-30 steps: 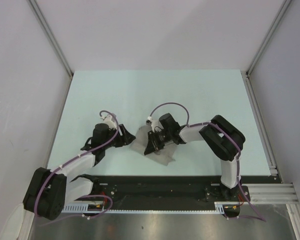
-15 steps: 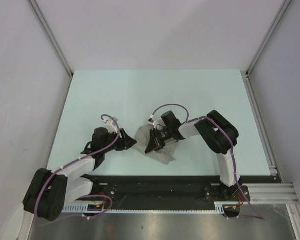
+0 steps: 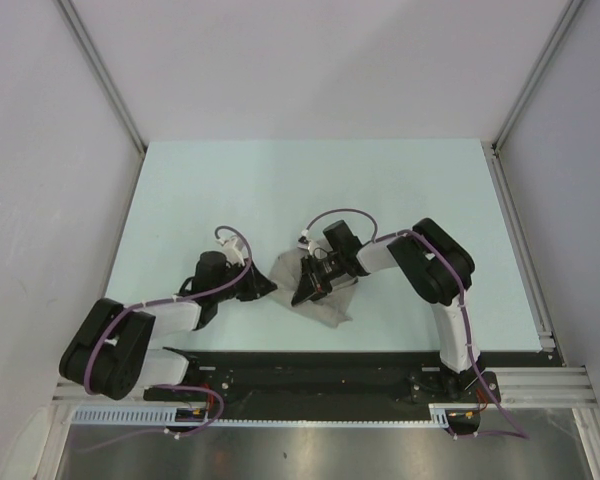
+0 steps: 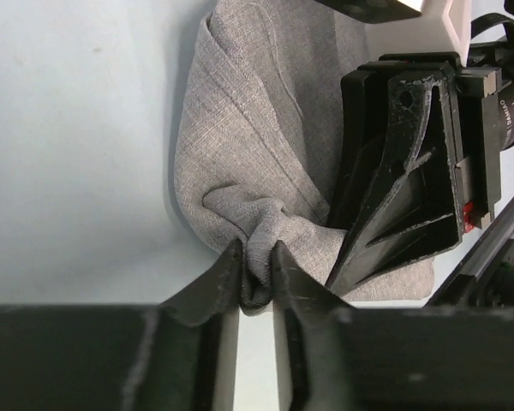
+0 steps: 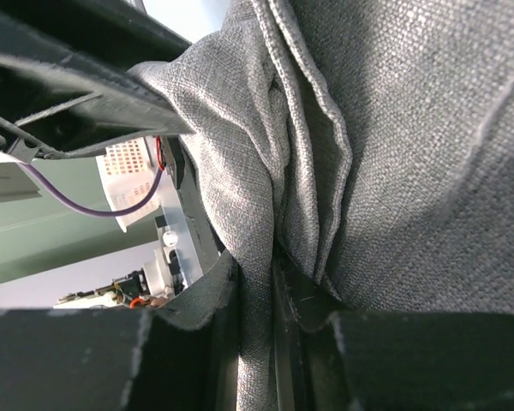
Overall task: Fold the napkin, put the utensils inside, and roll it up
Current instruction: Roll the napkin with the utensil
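Note:
The light-grey napkin [image 3: 328, 306] lies crumpled in a heap on the near middle of the table. My left gripper [image 3: 269, 288] reaches in from the left and is shut on a bunched fold at the napkin's [image 4: 257, 145] edge; the left gripper's [image 4: 256, 253] jaws pinch the cloth right at their tips. My right gripper [image 3: 303, 294] comes in from the right and is shut on another fold. In the right wrist view the napkin [image 5: 411, 154] runs down between the right gripper's [image 5: 255, 261] jaws. The two grippers almost touch. No utensils are in view.
The pale green table [image 3: 280, 190] is walled by white panels left, back and right. A black rail [image 3: 330, 365] runs along the near edge by the arm bases. An aluminium rail [image 3: 520, 250] borders the right side.
My left gripper has slid right up to the napkin and closed on its edge fold. The right gripper has kept its grip and shifted only slightly.

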Robot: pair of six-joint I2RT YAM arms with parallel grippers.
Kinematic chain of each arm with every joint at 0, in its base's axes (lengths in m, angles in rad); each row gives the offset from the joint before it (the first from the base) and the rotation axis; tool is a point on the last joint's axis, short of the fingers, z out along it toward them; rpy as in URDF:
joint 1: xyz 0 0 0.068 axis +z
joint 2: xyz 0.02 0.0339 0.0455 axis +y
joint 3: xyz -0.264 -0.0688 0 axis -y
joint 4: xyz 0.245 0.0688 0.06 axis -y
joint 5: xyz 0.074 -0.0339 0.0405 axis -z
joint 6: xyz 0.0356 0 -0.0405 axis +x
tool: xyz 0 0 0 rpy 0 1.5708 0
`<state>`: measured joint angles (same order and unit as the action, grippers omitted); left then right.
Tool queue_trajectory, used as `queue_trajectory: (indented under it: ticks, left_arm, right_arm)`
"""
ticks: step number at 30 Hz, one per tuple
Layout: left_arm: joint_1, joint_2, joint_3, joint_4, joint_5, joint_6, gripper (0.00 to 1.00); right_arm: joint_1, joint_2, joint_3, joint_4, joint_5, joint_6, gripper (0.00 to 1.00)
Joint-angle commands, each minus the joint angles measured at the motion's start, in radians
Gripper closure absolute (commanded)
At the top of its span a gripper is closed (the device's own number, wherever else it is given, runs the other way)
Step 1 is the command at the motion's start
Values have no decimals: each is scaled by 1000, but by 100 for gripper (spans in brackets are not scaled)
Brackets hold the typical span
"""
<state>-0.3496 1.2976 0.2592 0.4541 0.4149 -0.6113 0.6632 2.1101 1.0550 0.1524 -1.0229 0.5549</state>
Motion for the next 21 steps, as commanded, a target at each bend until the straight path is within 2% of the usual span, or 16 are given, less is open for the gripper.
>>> queue_trajectory:
  ticks: [1, 2, 4, 5, 8, 10, 11, 16, 19, 21]
  left_arm:
    - [-6, 43, 55, 35, 6, 5, 83]
    - [-6, 46, 61, 26, 1, 11, 89]
    - [-6, 63, 83, -5, -8, 16, 94]
    - [-6, 66, 90, -18, -14, 21, 97]
    - [-6, 92, 124, -70, -21, 31, 100]
    - [-6, 104, 150, -118, -25, 38, 100]
    - [-6, 118, 156, -130, -27, 44, 100]
    - [-6, 150, 186, -176, -30, 45, 100]
    - [-6, 173, 201, -186, -25, 47, 100]
    - [-6, 192, 210, -186, -22, 45, 100]
  right_arm:
    - [-25, 25, -10, -111, 133, -35, 79]
    - [-27, 12, -7, -116, 135, -41, 75]
    - [-28, -4, 9, -142, 135, -50, 68]
    - [-28, -13, 14, -148, 138, -55, 60]
    - [-28, -61, 45, -252, 161, -93, 46]
    - [-30, -108, 65, -286, 175, -136, 41]
    - [-28, -123, 68, -315, 196, -153, 34]
    - [-7, -280, 74, -393, 360, -274, 27]
    - [57, -356, 68, -428, 524, -343, 25]
    - [107, -387, 53, -435, 685, -372, 24]
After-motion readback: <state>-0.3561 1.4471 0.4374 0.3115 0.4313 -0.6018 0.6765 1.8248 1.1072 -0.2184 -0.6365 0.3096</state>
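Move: The napkin's rolled left end lies almost at the left fingertips, about 1 cm ahead and 1 cm to the right, between the still partly open pads. The right fingers are already shut on the napkin's rolled near edge; from them the left gripper's tips are some 5 cm left and 3 cm ahead, and the napkin's near right corner about 10 cm right and 5 cm back. The napkin's far left corner is roughly 9 cm ahead of the left hand and 4 cm right. Finish closing the left gripper at once on the napkin's rolled left end and keep it pinched while easing forward about 2 cm and slightly right. With that end caught, open the right fingers wide off the rolled near edge and lift about 4 cm, then also forward and right over the napkin, away from the left gripper, the wrist turning some 25 degrees. ##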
